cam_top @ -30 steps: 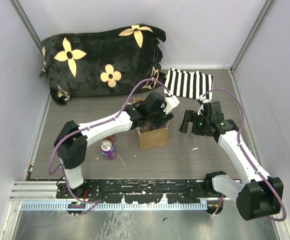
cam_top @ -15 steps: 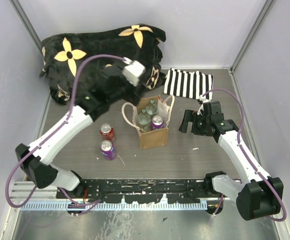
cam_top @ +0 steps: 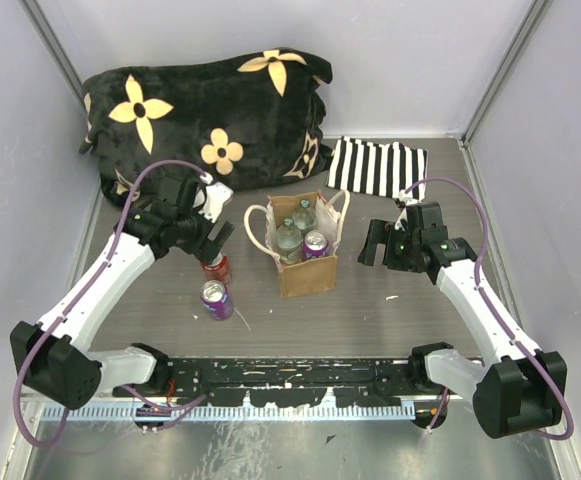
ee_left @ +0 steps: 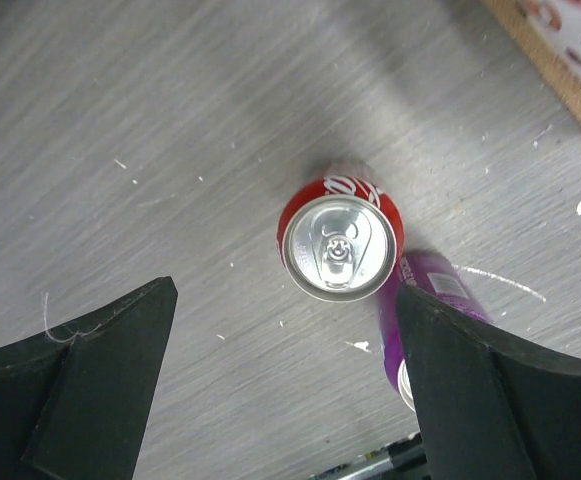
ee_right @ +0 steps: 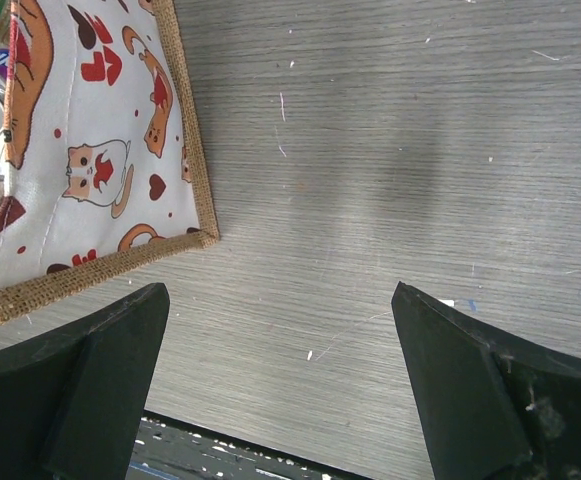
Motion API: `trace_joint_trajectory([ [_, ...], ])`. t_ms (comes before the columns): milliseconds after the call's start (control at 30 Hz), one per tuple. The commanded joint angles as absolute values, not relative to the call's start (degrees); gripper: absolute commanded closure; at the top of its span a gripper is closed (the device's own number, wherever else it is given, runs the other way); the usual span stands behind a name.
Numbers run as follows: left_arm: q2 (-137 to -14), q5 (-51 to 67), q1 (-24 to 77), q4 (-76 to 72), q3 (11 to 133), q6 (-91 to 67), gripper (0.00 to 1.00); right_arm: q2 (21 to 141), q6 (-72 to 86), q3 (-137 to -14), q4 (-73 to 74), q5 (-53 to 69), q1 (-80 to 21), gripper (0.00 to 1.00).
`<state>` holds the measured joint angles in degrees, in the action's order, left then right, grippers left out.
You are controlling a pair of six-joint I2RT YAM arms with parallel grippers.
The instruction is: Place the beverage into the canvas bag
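The tan canvas bag [cam_top: 307,273] stands open mid-table and holds two clear bottles [cam_top: 288,238] and a purple can [cam_top: 315,243]. Its printed right side shows in the right wrist view [ee_right: 90,150], and one corner shows in the left wrist view [ee_left: 570,70]. A red can [cam_top: 216,268] stands upright left of the bag, with a purple can [cam_top: 216,299] just in front of it. My left gripper [cam_top: 213,240] is open and empty above the red can [ee_left: 342,247], with the purple can [ee_left: 425,300] beside it. My right gripper [cam_top: 370,243] is open and empty, right of the bag.
A black cushion with yellow flowers [cam_top: 210,110] fills the back left. A black-and-white striped cloth [cam_top: 375,165] lies at the back right. Grey walls close in three sides. A metal rail [cam_top: 270,375] runs along the near edge.
My left arm has left the bag, swung up and to the left, then come down over the red can. The bag's contents now show. The right arm has not moved.
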<state>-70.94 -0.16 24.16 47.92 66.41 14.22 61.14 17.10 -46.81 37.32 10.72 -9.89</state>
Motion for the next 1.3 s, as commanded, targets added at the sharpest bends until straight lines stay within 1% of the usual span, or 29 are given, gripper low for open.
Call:
trace_joint_trajectory([
  [0,-73.3,0.5,24.1,49.5,64.6,16.0,0.02,60.4,17.4,-48.3,35.5,11.6,-9.7,0.0],
  [200,-79.0,3.1,24.1,50.3,65.7,14.0,0.02,59.5,17.1,-48.1,36.5,10.7,-9.7,0.0],
  [400,-82.2,3.0,24.2,48.4,64.7,12.9,0.02,59.8,17.0,-47.9,36.5,10.7,-9.7,0.0],
  [467,-83.0,2.9,24.2,47.7,64.2,12.7,0.0,59.7,16.9,-47.8,36.5,10.6,-9.6,0.0],
  [533,-83.5,2.8,24.3,47.6,63.7,12.6,0.09,59.6,16.9,-47.8,36.5,10.5,-9.7,0.0],
  [567,-83.6,2.7,24.3,47.5,63.4,12.6,0.11,59.5,16.9,-47.8,36.5,10.4,-9.6,0.0],
  [600,-83.8,2.7,24.3,47.5,63.2,12.7,0.17,59.5,16.8,-47.7,36.5,10.3,-9.6,0.0],
  [633,-84.0,2.7,24.3,47.5,62.9,12.7,0.21,59.4,16.8,-47.7,36.5,10.2,-9.7,0.0],
  [733,-84.3,3.2,24.3,47.5,62.2,12.7,0.29,59.4,16.7,-47.5,36.5,10.3,-9.6,0.0],
  [767,-84.3,3.3,24.4,47.5,62.0,12.7,0.33,59.5,16.8,-47.4,36.5,10.3,-9.7,0.0],
  [800,-84.2,3.3,24.3,47.7,61.8,12.7,0.4,59.5,16.8,-47.4,36.4,10.3,-9.7,0.0],
  [833,-84.2,3.3,24.3,47.7,61.7,12.7,0.5,59.5,16.8,-47.3,36.4,10.4,-9.6,0.0],
  [933,-83.4,2.5,24.4,47.8,62.8,13.2,0.87,59.2,16.8,-47.2,36.4,10.3,-9.6,0.0],
  [967,-83.0,1.8,24.3,47.6,64.0,13.5,0.97,59.2,16.8,-47.2,36.5,10.3,-9.5,0.0],
  [1033,-82.1,0.4,24.3,47.5,68.6,14.3,1.0,59.2,16.7,-47.2,36.4,10.4,-9.6,0.0],
  [1267,-83.9,-3.4,24.2,42.4,92.3,13.9,1.0,59.1,17.0,-47.1,36.3,10.5,-9.6,0.0],
])
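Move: The red can stands almost straight below the left hand, its middle about 10 cm down and 1 cm back and to the right. A purple can stands some 8 cm behind the red one; the canvas bag, already holding two bottles and a purple can, sits about 20 cm to the left hand's right and 4 cm ahead. From the right hand the red can lies roughly 34 cm left, about level ahead, and 5 cm lower. The left hand sinks 8 cm, tipping down, pinches the red can, then lifts it 8 cm and swings forward. ##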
